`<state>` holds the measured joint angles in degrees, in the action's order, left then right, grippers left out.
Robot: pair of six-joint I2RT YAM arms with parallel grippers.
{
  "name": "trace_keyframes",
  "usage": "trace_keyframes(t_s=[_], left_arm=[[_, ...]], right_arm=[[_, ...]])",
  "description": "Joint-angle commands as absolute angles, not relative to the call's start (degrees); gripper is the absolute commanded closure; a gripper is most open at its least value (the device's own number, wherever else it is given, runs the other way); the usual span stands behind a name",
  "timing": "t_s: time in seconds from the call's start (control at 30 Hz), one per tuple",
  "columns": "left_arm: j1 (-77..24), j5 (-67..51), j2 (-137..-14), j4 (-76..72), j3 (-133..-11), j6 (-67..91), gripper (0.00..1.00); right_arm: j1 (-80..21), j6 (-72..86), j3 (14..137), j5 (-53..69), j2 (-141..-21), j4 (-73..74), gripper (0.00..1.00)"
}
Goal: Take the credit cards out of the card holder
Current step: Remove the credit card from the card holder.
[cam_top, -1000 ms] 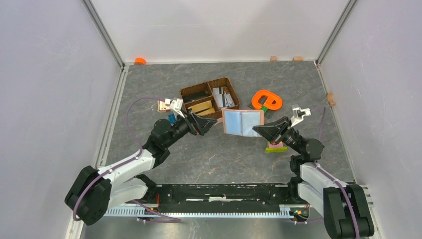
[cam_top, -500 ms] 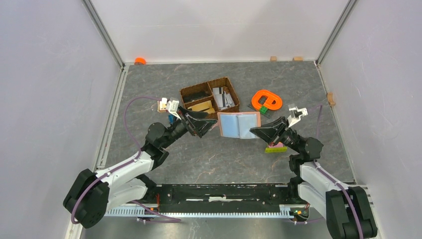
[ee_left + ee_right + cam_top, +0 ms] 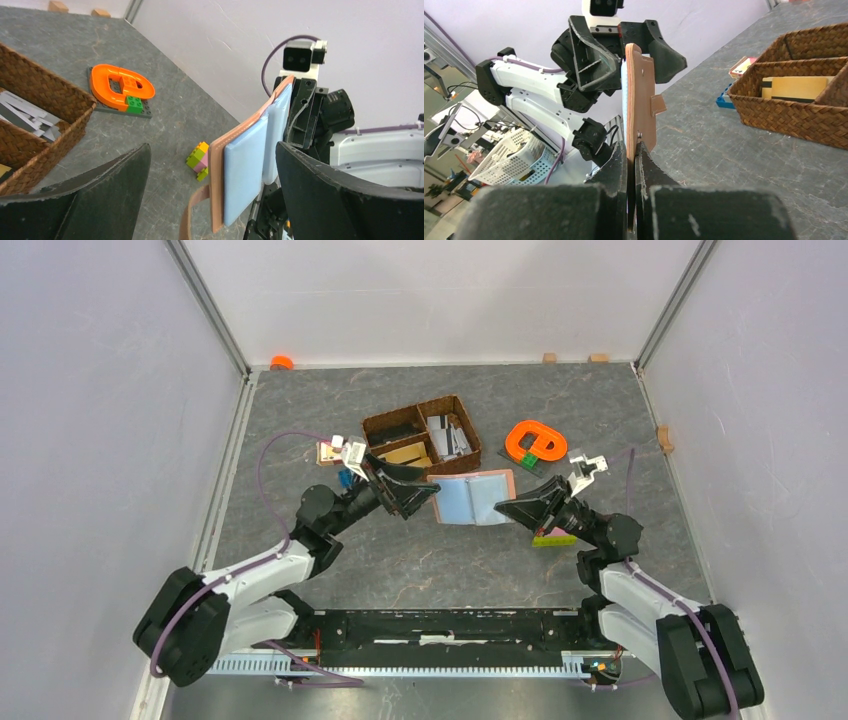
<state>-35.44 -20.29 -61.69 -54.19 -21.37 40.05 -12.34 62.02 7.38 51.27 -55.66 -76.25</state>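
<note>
The card holder (image 3: 470, 498) hangs open and upright above the table, brown outside, pale blue sleeves inside. My right gripper (image 3: 503, 508) is shut on its right edge; in the right wrist view the fingers (image 3: 616, 165) pinch the brown leather (image 3: 641, 100). My left gripper (image 3: 428, 492) is open, and the holder's left edge (image 3: 240, 170) stands between its two fingers (image 3: 115, 180). Whether they touch it I cannot tell. Several grey credit cards (image 3: 448, 435) lie in the basket's right compartment. No card can be made out in the sleeves.
A woven divided basket (image 3: 420, 430) stands behind the holder. An orange ring piece on a dark plate (image 3: 536, 442) lies to its right. A small brick stack (image 3: 553, 537) sits under the right arm. A blue block (image 3: 344, 478) and a pink-and-tan piece (image 3: 328, 452) lie left.
My right gripper has carried the open card holder leftward. The left gripper has barely moved, but its open fingers now stand on either side of the holder's left edge.
</note>
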Motion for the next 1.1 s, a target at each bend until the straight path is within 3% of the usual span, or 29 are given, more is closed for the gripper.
trace_keyframes(t_s=[0.0, 0.47, 0.57, 0.77, 1.07], left_arm=[[-35.6, -25.3, -64.8, -61.6, -22.7, 41.5, 0.0], [-35.8, -31.1, -71.4, -62.0, -26.0, 47.5, 0.04], [-35.9, -30.0, -70.4, -56.1, -27.2, 46.0, 0.11], [-35.9, -27.6, -68.7, -47.9, -28.0, 43.9, 0.35], [-36.3, -30.8, -75.7, -53.1, -29.0, 49.6, 0.4]], right_arm=[[-14.3, 61.0, 10.0, 51.3, -56.6, -80.0, 0.99], [-15.2, 57.6, 9.4, 48.7, -55.9, -76.0, 1.0], [-15.1, 55.9, 9.3, 47.8, -55.4, -73.8, 1.0], [-15.1, 50.5, 8.3, 43.0, -54.6, -66.4, 1.0], [-15.1, 50.3, 7.4, 41.1, -55.6, -66.1, 1.0]])
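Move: The open card holder, gripped at its right edge by the right hand, has its middle about 9 cm right of the left hand, 1 cm back and 2 cm lower; from the right hand it lies some 7 cm left, 3 cm ahead and 1 cm up. From the left hand, about 22 cm lower, the wicker basket stands roughly 28 cm ahead and 1 cm left, the small bricks 2 cm ahead and 28 cm right, the orange block 29 cm ahead and 27 cm right. Bring the wide-open left gripper right about 3 cm onto the card holder's left edge, turning some 10 degrees clockwise, then sink it to about 4 cm below its start as the fingers tip down and close partway, one each side of that edge. Keep the right grip on the holder, easing slightly left and back, then carrying it forward and down about 3 cm each. ##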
